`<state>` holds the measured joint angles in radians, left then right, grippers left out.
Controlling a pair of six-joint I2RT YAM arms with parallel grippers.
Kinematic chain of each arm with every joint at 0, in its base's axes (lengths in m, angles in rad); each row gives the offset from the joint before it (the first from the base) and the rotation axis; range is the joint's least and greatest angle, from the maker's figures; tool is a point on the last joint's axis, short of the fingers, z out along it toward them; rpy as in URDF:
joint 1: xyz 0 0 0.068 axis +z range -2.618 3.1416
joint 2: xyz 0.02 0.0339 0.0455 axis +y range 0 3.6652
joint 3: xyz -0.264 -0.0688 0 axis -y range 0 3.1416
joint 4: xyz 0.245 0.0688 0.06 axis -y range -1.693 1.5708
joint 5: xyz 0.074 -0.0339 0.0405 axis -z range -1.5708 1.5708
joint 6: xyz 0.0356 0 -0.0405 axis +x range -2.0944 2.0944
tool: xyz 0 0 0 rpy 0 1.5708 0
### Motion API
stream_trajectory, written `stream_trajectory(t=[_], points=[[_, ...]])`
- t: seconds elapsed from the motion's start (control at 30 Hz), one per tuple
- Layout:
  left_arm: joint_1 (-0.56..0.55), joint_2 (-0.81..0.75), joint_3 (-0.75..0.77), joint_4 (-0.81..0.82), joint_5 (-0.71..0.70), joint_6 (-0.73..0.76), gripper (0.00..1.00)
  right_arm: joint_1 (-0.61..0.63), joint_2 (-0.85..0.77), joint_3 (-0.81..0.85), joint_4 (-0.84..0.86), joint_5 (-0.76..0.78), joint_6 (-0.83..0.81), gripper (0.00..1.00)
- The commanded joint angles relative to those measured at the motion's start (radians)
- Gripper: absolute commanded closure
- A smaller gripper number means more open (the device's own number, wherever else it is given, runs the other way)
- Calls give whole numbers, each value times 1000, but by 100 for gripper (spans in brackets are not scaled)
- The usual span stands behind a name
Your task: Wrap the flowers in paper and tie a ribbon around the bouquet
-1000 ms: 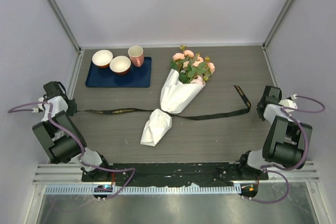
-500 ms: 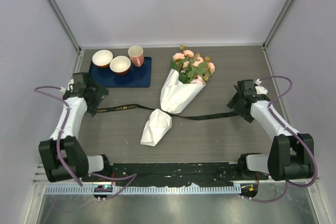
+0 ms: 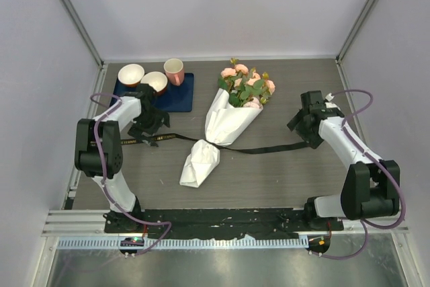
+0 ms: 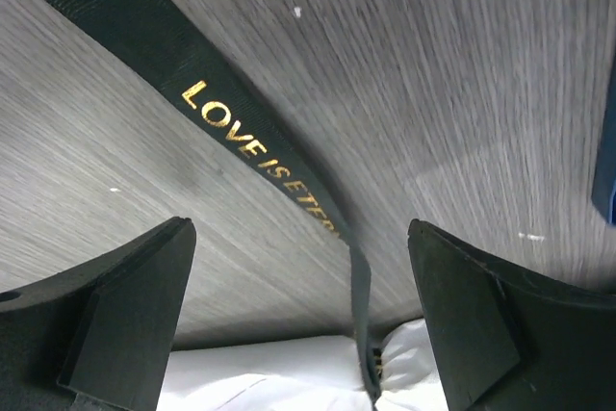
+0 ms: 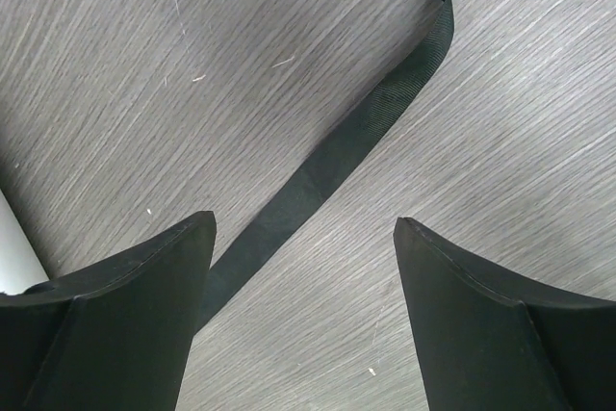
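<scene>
The bouquet lies mid-table: pink flowers [image 3: 243, 84] with green leaves top a white paper [image 3: 225, 122] cone whose twisted tail points to the near left. The black ribbon [image 3: 269, 150] runs across the table and passes at the cone's narrow waist. My left gripper [image 3: 156, 132] stands open just above the ribbon's left stretch. In the left wrist view the ribbon [image 4: 221, 93] with gold lettering runs between the spread fingers of the gripper [image 4: 298, 228] toward the paper [image 4: 279, 377]. My right gripper [image 3: 304, 136] hangs open over the right stretch. There the ribbon [image 5: 356, 132] crosses beneath the gripper [image 5: 303, 221], untouched.
A dark blue mat [image 3: 180, 101] at the back left carries two bowls [image 3: 131, 74] [image 3: 154, 82] and a pink cup [image 3: 174, 70], close behind my left arm. Grey walls and metal posts enclose the table on three sides.
Both arms have swung out from their folded side positions to the ribbon, left arm further inward. Both grippers went from shut to open. The bouquet and ribbon have barely moved.
</scene>
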<state>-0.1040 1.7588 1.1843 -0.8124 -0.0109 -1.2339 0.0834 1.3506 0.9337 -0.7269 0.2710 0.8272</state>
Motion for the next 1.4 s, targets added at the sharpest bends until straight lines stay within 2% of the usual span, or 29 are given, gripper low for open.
stream_trajectory(t=[0.0,0.1,0.13,0.2,0.3,0.33,0.43,0.67,0.77,0.8,0.87,0.9,1.0,1.03,1.1,1.13,1.2,1.37], points=[[-19,57,93,-67,-67,-119,3,6,34,14,4,7,18,19],[-23,116,106,-112,-66,-163,4,7,62,13,-18,56,27,19],[-23,122,95,-111,-66,-179,13,6,70,14,-17,59,24,19],[-25,134,60,-81,-61,-197,22,6,90,14,-19,66,27,19],[-26,162,55,-67,-63,-213,49,6,116,25,-37,99,36,19],[-26,163,37,-53,-60,-210,65,4,128,28,-37,102,35,18],[-28,130,-15,48,-58,-184,100,6,150,31,-32,111,26,18],[-100,-36,-104,166,-87,-32,100,6,211,17,23,71,38,18],[-173,-99,-115,200,-74,11,100,0,240,13,12,59,75,24],[-221,-113,-117,199,-69,31,100,-5,251,7,12,59,88,31],[-266,-151,-127,202,-67,27,100,-19,255,-22,7,86,139,39],[-304,-163,-144,212,-58,25,100,-39,259,-35,11,85,145,49],[-378,-234,-182,257,-66,17,100,-101,269,-68,32,91,147,65],[-393,-254,-192,271,-66,17,100,-117,268,-87,43,91,130,83],[-430,-300,-196,288,-61,22,100,-155,260,-105,70,83,98,96],[-442,-314,-193,291,-63,42,100,-183,231,-122,79,85,78,100],[-479,-361,-183,288,-80,57,100,-191,181,-139,96,120,15,100],[-528,-398,-157,343,1,145,100,-169,-112,-180,121,122,-77,100]])
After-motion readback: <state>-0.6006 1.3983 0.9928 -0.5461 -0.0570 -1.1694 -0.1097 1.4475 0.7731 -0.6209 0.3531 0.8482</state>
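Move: The left hand is open just above its length of ribbon, the spot to grip about 1 cm ahead, 1 cm right and 3 cm down. The bouquet's tied waist lies some 17 cm to its right and 2 cm back; the blue tray's middle is about 18 cm ahead, 3 cm left. For the right hand the ribbon is about 7 cm below, 1 cm back and 2 cm right; the ribbon's fold is roughly 8 cm right, 1 cm ahead, and the waist 35 cm left, level fore and aft. The left fingers sink about 3 cm and pinch the left length of ribbon, then swing it right towards the bouquet's waist, some 15 cm, rising about 10 and drawing back a little while turning clockwise some 40 degrees. The right hand, still open, lowers about 7 cm, shuts on its length later, then pulls right and slightly back. ##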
